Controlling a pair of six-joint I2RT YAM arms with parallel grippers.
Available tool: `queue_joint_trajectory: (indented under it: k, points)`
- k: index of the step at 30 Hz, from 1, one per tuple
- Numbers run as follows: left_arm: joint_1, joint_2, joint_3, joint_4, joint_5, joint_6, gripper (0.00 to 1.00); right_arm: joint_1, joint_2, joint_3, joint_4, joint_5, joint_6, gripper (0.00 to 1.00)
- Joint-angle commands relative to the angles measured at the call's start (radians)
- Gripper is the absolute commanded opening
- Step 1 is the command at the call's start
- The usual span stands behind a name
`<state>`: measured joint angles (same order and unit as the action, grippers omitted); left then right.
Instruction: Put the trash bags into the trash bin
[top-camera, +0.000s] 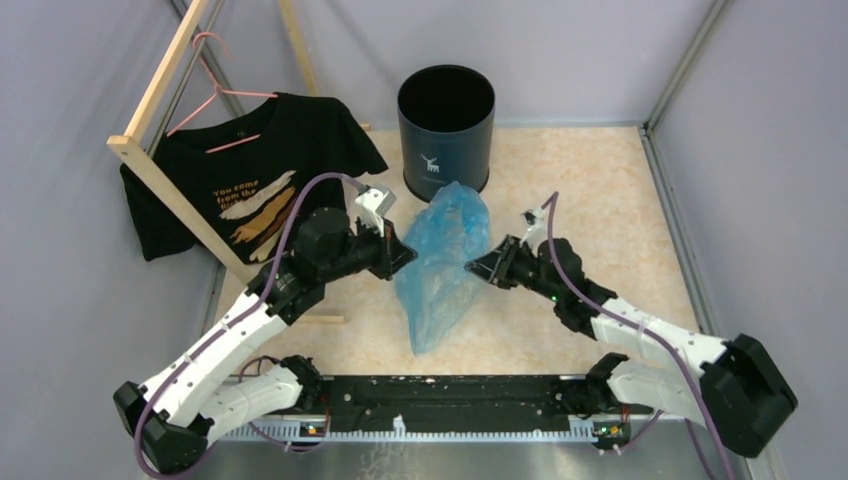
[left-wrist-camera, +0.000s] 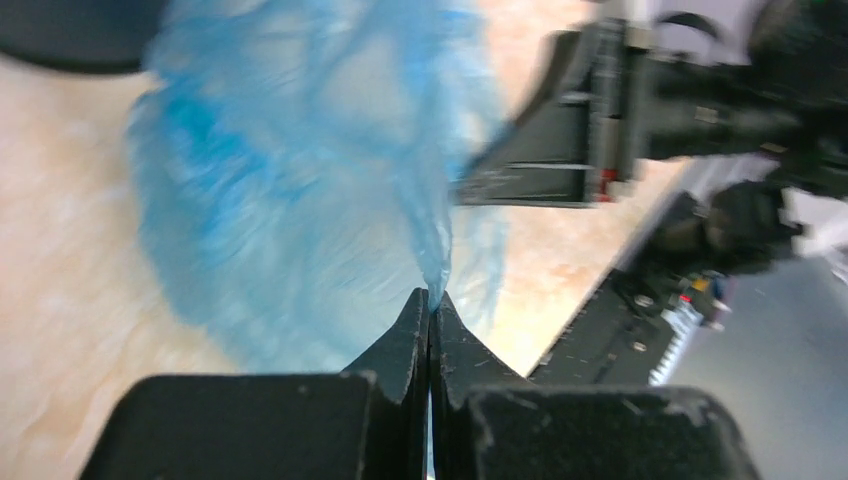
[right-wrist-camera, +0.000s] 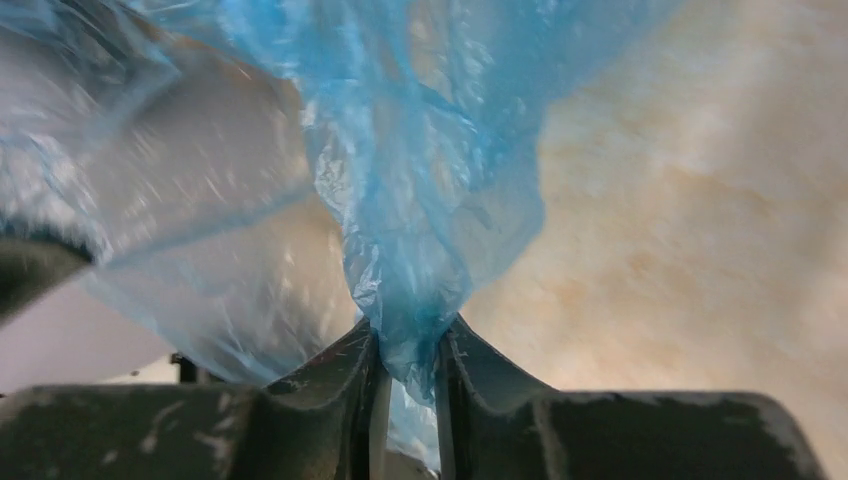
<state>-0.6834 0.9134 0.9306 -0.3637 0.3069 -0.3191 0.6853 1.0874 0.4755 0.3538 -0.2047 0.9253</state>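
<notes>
The light-blue translucent trash bag (top-camera: 442, 262) hangs stretched between both grippers in front of the dark round trash bin (top-camera: 446, 127), its tail drooping toward the near edge. My left gripper (top-camera: 410, 256) is shut on the bag's left edge; in the left wrist view a thin fold of the bag (left-wrist-camera: 300, 180) runs into the closed tips of that gripper (left-wrist-camera: 430, 297). My right gripper (top-camera: 472, 266) is closing on the bag's right edge; the right wrist view shows the gripper (right-wrist-camera: 405, 335) with a bunched wad of the bag (right-wrist-camera: 420, 200) pinched between the jaws.
A black T-shirt (top-camera: 255, 175) hangs on a pink hanger (top-camera: 205, 85) from a wooden rack (top-camera: 165, 150) at the back left. Grey walls enclose the beige tabletop (top-camera: 600, 200). A black rail (top-camera: 450, 400) runs along the near edge.
</notes>
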Motion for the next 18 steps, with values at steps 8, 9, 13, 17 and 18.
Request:
queue_joint_trajectory:
  k: [8, 9, 13, 17, 18]
  points:
    - [-0.002, -0.066, -0.078, -0.131, -0.331, -0.065, 0.00, 0.007, -0.524, -0.214, -0.559, 0.248, -0.085, 0.00]
    - [-0.003, -0.069, -0.074, -0.112, -0.317, -0.065, 0.00, 0.006, -0.550, -0.207, -0.579, 0.257, -0.091, 0.00]
    - [-0.002, -0.036, 0.024, 0.000, -0.195, -0.033, 0.00, 0.000, -0.538, -0.034, -0.693, 0.370, -0.210, 0.00]
    - [-0.002, 0.103, 0.389, -0.015, -0.083, 0.054, 0.00, -0.026, -0.323, 0.464, -0.946, 0.545, -0.494, 0.00]
    - [-0.002, 0.141, 0.500, -0.037, -0.052, 0.074, 0.00, -0.027, -0.266, 0.639, -1.016, 0.573, -0.559, 0.00]
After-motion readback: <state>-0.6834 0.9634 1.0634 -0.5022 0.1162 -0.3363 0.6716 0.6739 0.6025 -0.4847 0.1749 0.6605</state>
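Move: The blue trash bag already hangs from the left fingers, its middle about 6 cm to that hand's right, level with it fore and aft, some 8 cm lower. From the right hand the bag's middle is roughly 6 cm left and slightly below, with a gathered edge already between its part-open fingers. The trash bin stands some 23 cm ahead of the right hand, 4 cm to its left, and about 25 cm ahead of the left hand, 7 cm to its right. The right fingers finish closing on the gathered bag edge and pull it away from the left hand, some 12 cm to the right, dipping about 6 cm and drawing back before rising and easing forward, the hand rolling about 30 degrees. The left hand keeps its pinch, swinging about 5 cm left and down, then climbing roughly 7 cm as it comes partly back right. ##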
